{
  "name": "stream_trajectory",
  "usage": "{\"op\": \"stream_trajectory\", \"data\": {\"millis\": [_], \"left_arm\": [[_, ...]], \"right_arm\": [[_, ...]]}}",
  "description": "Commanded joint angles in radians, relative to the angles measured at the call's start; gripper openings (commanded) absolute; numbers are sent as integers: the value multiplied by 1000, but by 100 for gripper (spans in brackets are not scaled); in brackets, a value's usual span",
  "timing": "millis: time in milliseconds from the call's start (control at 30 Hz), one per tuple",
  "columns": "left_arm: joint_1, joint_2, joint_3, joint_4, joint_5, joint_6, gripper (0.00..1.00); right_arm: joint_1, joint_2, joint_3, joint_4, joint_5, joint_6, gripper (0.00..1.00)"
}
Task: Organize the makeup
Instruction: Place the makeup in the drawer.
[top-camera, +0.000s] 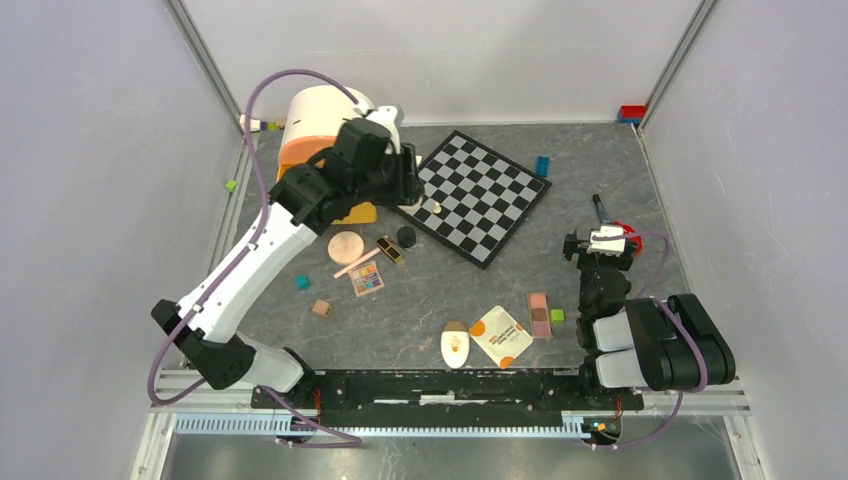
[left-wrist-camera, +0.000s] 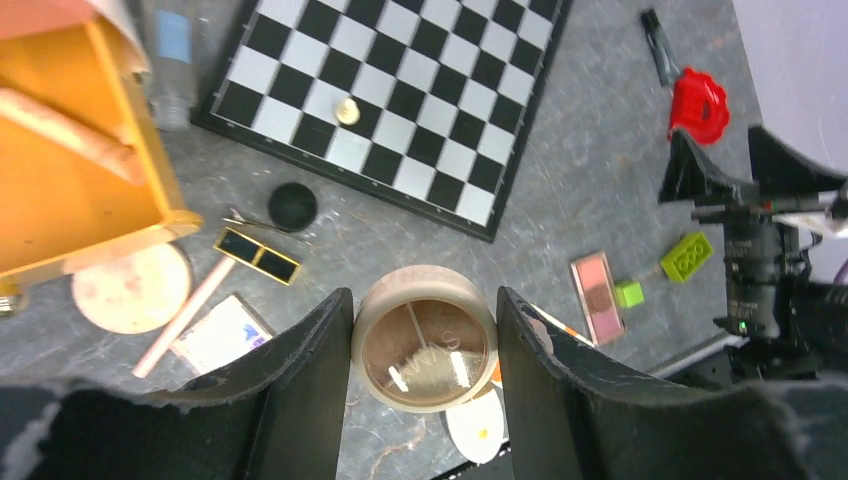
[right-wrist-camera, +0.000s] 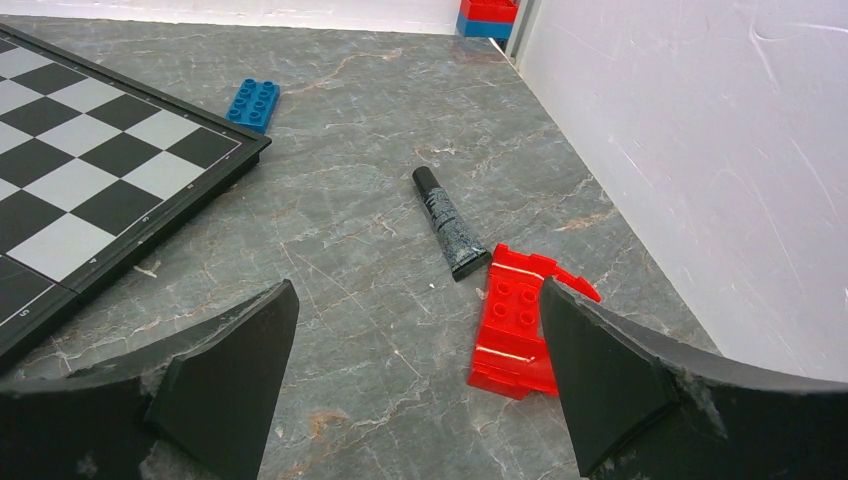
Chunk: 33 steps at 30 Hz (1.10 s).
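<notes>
My left gripper (left-wrist-camera: 425, 297) is shut on a round beige powder jar (left-wrist-camera: 425, 340) with a clear lid, held above the table next to the orange organizer (top-camera: 318, 135). Below it lie the round peach compact (top-camera: 346, 247), the eyeshadow palette (top-camera: 367, 280), a pink brush (top-camera: 356, 264), a black-gold case (top-camera: 391, 250) and a black round cap (top-camera: 406, 236). The cream oval (top-camera: 456, 346), the white-orange sachet (top-camera: 500, 335) and the blush palette (top-camera: 539, 314) lie near the front. My right gripper (right-wrist-camera: 415, 370) is open and empty, near a black tube (right-wrist-camera: 448, 222).
The chessboard (top-camera: 478, 195) lies in the middle with a small cream piece on it. A red toy piece (right-wrist-camera: 515, 320) sits by my right fingers. A blue brick (right-wrist-camera: 252, 103), green cube (top-camera: 557, 315), teal cube (top-camera: 302, 282) and tan cube (top-camera: 321, 308) are scattered. Walls close three sides.
</notes>
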Motion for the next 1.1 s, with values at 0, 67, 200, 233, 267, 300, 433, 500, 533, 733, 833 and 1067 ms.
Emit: {"op": "stream_trajectory", "data": {"millis": [0, 67, 200, 233, 267, 300, 433, 500, 533, 733, 833, 1067], "left_arm": [[88, -52, 77, -28, 70, 78, 44], [117, -54, 93, -39, 73, 90, 45], [188, -53, 101, -49, 101, 96, 45], [212, -53, 99, -49, 108, 94, 45], [230, -53, 96, -49, 116, 91, 45], [251, -49, 96, -48, 118, 89, 45], [312, -32, 85, -48, 110, 78, 45], [351, -30, 55, -33, 114, 61, 45], [375, -29, 37, -22, 121, 55, 45], [488, 8, -61, 40, 157, 41, 44], [506, 22, -98, 81, 144, 37, 44], [511, 94, -132, 163, 66, 76, 44]], "right_arm": [[-1, -6, -118, 31, -5, -12, 97], [-1, -6, -117, 31, -5, -12, 97], [-1, -5, -117, 31, -6, -12, 98], [-2, -6, -118, 31, -5, -12, 97], [-2, -6, -118, 31, -5, -11, 97], [-1, -6, -118, 31, -5, -12, 98], [-1, -6, -118, 31, -4, -12, 98], [-3, -6, -117, 31, -6, -12, 97], [-1, -6, -117, 31, -5, -12, 97], [-1, -6, -117, 31, -5, -12, 97], [-2, -6, -118, 31, -5, -12, 97], [-1, -6, -118, 31, -5, -11, 97]]}}
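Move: The left hand already holds the small round jar high over the table. The open yellow drawer's middle lies about 16 cm ahead, 20 cm left and 21 cm below. The makeup tube inside that drawer is some 17 cm ahead and 16 cm left; the powder puff on the table, 10 cm ahead and 18 cm left; the black pot, 12 cm ahead and 1 cm left. From the idle right hand the drawer is roughly 72 cm left, 14 cm ahead, about level in height. Swing the left gripper about 15 cm left and 9 cm forward, carrying the jar to above the right front part of the open yellow drawer. Rise about 3 cm first, then sink over the second half to end some 6 cm lower than at the start. Turn the hand about 20 degrees counter-clockwise on the way and keep the fingers closed on the jar. ##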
